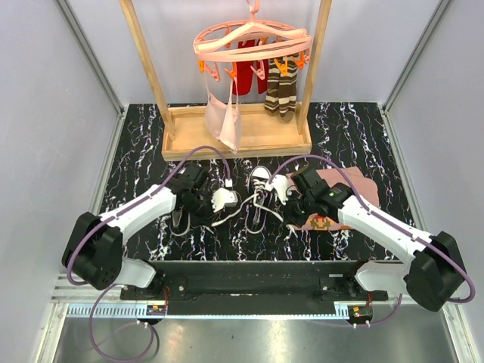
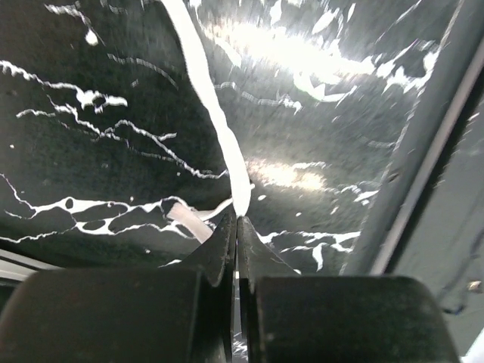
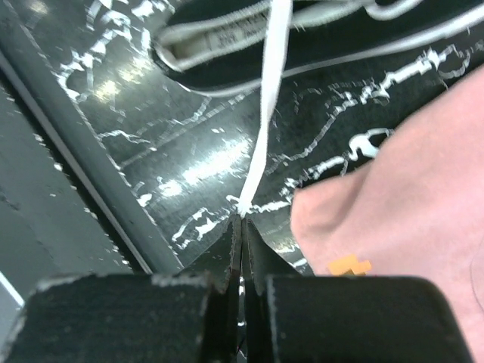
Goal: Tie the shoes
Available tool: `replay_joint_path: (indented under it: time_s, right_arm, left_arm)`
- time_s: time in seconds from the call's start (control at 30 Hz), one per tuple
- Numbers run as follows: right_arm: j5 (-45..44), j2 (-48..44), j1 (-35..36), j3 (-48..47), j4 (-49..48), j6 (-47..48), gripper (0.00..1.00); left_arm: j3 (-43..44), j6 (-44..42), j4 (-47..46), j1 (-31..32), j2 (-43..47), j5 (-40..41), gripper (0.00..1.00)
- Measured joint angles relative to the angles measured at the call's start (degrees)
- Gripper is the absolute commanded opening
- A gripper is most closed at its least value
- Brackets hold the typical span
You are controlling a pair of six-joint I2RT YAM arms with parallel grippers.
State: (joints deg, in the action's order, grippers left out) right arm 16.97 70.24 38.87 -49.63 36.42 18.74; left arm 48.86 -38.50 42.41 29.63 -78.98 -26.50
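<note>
Between my arms lies one dark shoe [image 1: 260,180] with a white toe cap, and white laces [image 1: 240,213] trail from it over the table. A second shoe [image 1: 180,221] peeks out under my left arm. My left gripper [image 1: 226,200] is shut on a white lace [image 2: 227,144]; in the left wrist view its tips [image 2: 238,218] pinch the lace end. Just right of the middle shoe, my right gripper [image 1: 278,189] is also shut on a lace. In the right wrist view that lace [image 3: 266,113] runs taut from the closed tips [image 3: 242,219] up to the shoe [image 3: 227,34].
A pink cloth [image 1: 342,190] with a pixel figure lies under my right arm and shows beside the right fingers [image 3: 401,204]. At the back stands a wooden rack [image 1: 234,128] with a pink hanger [image 1: 249,41], striped socks [image 1: 281,89] and pink garments. The table is black marble-patterned.
</note>
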Motion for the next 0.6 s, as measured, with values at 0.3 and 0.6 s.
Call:
replay_joint_path:
  time_s: [0.3,0.6]
  right_arm:
    - [-1.55,0.63,-1.51,0.85,0.57,2.58,0.00]
    - [-1.92,2.49,-4.48,1.05,-4.81,2.03,0.00]
  left_arm:
    - [1.29,-5.49,0.50,0.11,-0.92,0.63,0.37]
    - [8.37,6.10,-11.58,0.04,-2.47,-6.88,0.44]
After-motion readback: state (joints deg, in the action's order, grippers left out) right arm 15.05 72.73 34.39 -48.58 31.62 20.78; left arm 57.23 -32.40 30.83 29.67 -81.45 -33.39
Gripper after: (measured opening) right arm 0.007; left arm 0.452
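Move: The left hand, just above the table, holds one lace end; the right shoe's middle is about 14 cm to its right, 8 cm ahead and about level with it. The left shoe lies some 9 cm to the left hand's left and 8 cm ahead. From the right hand, which pinches the other end, the right shoe is 9 cm left, 8 cm ahead and 3 cm lower; the pink cloth's middle is 14 cm right, 8 cm ahead. Left releases its lace, rises 5 cm rightward and forward towards the right shoe; right eases forward keeping its lace. ##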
